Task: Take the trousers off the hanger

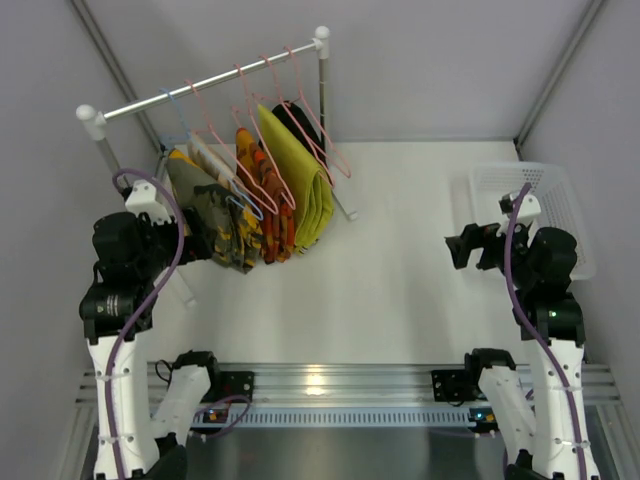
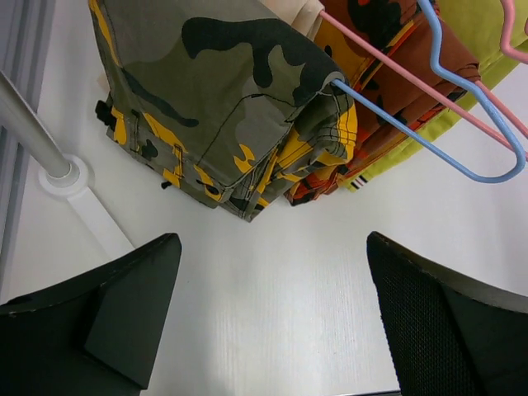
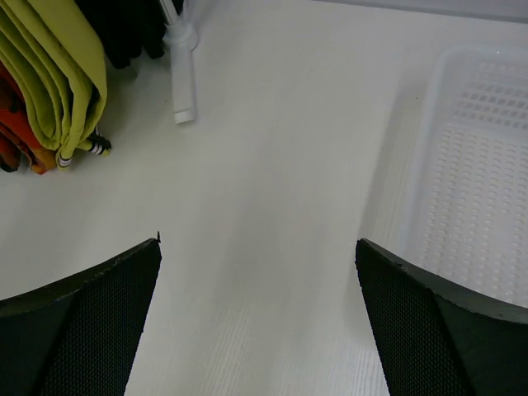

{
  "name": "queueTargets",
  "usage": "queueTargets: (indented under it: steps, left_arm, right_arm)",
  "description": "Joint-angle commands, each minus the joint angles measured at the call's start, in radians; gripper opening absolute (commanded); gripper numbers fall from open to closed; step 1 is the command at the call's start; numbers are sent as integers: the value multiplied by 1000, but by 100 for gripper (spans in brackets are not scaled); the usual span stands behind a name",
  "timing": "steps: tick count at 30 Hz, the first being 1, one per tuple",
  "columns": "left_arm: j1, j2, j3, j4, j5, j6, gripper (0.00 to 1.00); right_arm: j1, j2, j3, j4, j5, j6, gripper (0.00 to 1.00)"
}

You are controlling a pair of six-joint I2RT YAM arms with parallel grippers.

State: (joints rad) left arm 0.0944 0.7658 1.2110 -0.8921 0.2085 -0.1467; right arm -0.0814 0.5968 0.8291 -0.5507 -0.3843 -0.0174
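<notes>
The camouflage trousers hang folded over the light-blue hanger at the left end of the rail, their lower edge near the table. In the left wrist view the trousers fill the upper left and the blue hanger sticks out of their fold to the right. My left gripper is open and empty, well above the table and just beside the trousers; its jaws stand wide apart over bare table, short of the cloth. My right gripper is open and empty at the right, far from the rack, and its wrist view shows only table between the fingers.
A clothes rail carries pink hangers with a beige garment, an orange-red patterned one and a yellow-green one. The rack's left post and foot stand beside my left gripper. A white basket sits at the right edge.
</notes>
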Motion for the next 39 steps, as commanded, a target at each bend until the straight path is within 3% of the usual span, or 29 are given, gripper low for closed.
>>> queueTargets:
  steps: [1, 7, 10, 14, 20, 25, 33, 39]
  left_arm:
    - [11, -31, 5, 27, -32, -53, 99]
    - [11, -72, 2, 21, -35, -112, 99]
    - [11, -129, -28, 88, 67, -198, 99]
    - [11, -183, -111, 311, 198, -434, 99]
    - [11, -154, -231, 637, 267, -727, 95]
    - [11, -70, -284, 833, 246, -801, 86]
    - [11, 62, -274, 961, 155, -860, 73]
    - [13, 136, -294, 1107, 94, -884, 71]
  right_arm:
    - [-14, -5, 7, 6, -33, 10, 100]
    - [-14, -2, -5, 15, -50, 10, 100]
    - [-14, 0, -7, 11, -59, 10, 99]
    - [-14, 9, 2, 6, -74, 10, 100]
    - [-14, 32, 27, 3, -82, 5, 99]
    - [-14, 54, 45, 6, -91, 5, 99]
    - [-14, 93, 68, 24, -99, 10, 100]
    - [-14, 120, 77, 32, -97, 10, 99]
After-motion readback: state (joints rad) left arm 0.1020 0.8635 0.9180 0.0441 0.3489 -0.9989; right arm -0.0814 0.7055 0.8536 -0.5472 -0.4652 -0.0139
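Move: The blue hanger holding the green camouflage trousers is some 13 cm ahead of the left hand, about 9 cm to its right and about 3 cm above it. The trousers hang some 12 cm ahead, 8 cm right and 8 cm below. Next along, the orange camouflage trousers are about 15 cm ahead, 16 cm right and 8 cm lower. From the right hand, the blue hanger lies roughly 44 cm left, 12 cm ahead and 7 cm higher. Heading for the near side of the blue hanger, the open left hand first draws back about 2 cm while starting to rise, swings right and up, then reaches forward roughly 12 cm. It rolls some 45 degrees, left side down, while its fingertips tip upward. The fingers narrow partway but stay well open by the hanger's sloping arm; contact can't be made out. ##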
